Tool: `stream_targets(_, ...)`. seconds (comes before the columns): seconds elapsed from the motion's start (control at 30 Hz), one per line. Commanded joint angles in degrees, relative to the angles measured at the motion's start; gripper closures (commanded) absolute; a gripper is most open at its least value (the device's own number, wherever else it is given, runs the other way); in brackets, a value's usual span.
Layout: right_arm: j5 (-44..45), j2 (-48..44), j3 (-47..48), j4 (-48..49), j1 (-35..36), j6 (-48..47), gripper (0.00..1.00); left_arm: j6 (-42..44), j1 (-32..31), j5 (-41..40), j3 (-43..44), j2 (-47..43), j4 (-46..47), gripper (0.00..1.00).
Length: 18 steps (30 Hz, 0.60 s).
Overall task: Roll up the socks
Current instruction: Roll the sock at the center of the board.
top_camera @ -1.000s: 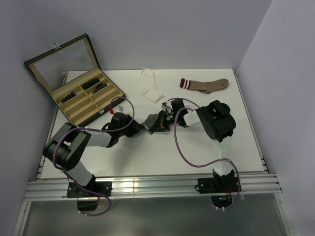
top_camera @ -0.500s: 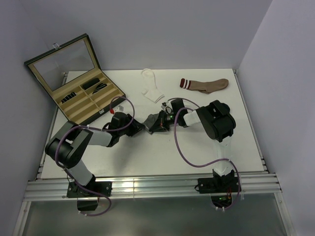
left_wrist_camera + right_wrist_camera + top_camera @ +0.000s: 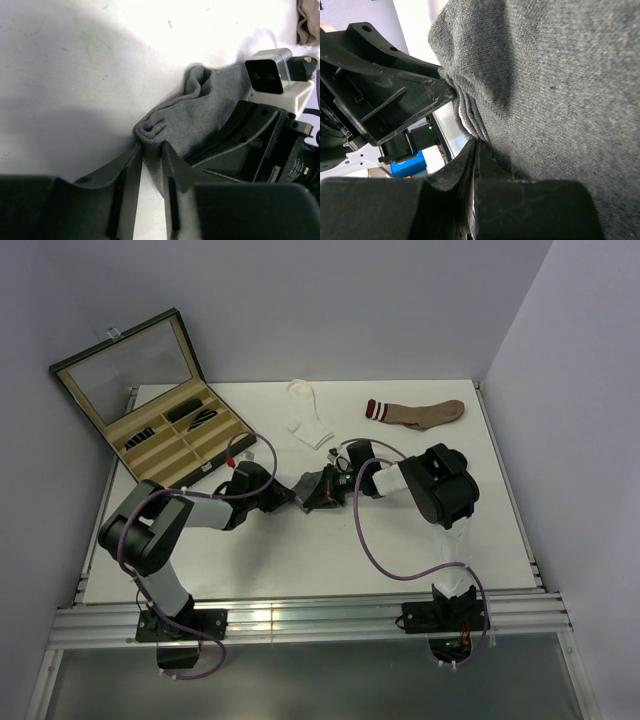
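A dark grey sock (image 3: 312, 483) lies bunched at mid-table between my two grippers. My left gripper (image 3: 288, 498) comes at it from the left. In the left wrist view its fingers (image 3: 131, 167) pinch the sock's folded edge (image 3: 150, 131), and fabric fills the gap between them. My right gripper (image 3: 326, 492) meets the sock from the right. Its jaws (image 3: 476, 142) are shut, with the sock's layered edge (image 3: 470, 117) running into their tip. The rest of the grey sock (image 3: 560, 90) fills that view. A white sock (image 3: 309, 420) lies flat behind.
A brown sock (image 3: 418, 413) with a red-and-white striped cuff lies flat at the back right. An open display case (image 3: 185, 445) with several padded compartments stands at the back left, its lid (image 3: 125, 365) raised. The right wrist camera (image 3: 270, 75) sits close above the grey sock.
My left gripper's jaws have narrowed onto the grey sock's folded edge, and the left arm has shifted slightly right. The right arm and the socks have not moved.
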Motion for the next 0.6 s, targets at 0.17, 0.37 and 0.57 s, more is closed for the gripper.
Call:
stream_targets(0.17,3.90,-0.71,1.65,-4.54,-0.47,-3.47,1.00,0.08,-0.32,-4.05,2.07,2.36,-12.66,0.86)
stream_targets(0.37,9.44,-5.37,2.70,-12.26,0.67,-10.58,0.79,2.10,-1.11,-7.30,5.31,1.31,-17.49,1.00)
stream_targets(0.57,20.32,-14.59,1.83,-19.13,3.22,-19.72,0.60,4.30,-1.82,-9.41,9.45,0.43,-24.70,1.00)
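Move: The grey sock's middle lies about 5 cm right and 2 cm ahead of the left gripper, whose part-open fingers already straddle a corner of the sock's end. The same middle is some 4 cm ahead and 1 cm right of the right gripper, still shut on that end. Both hands work right at table level. The white sock lies roughly 24 cm ahead and 4 cm right of the left gripper; the compartment box about 17 cm ahead and 28 cm left of it. Keep the left gripper in place down by the board and close its fingers fully on the grey sock's corner, rolling the wrist slightly. Then open the right fingers to let go of the near part of that end, and lift them away about 1.5 cm up and 1 cm to the right while the wrist turns some 15 degrees, fingertips tipping down. ##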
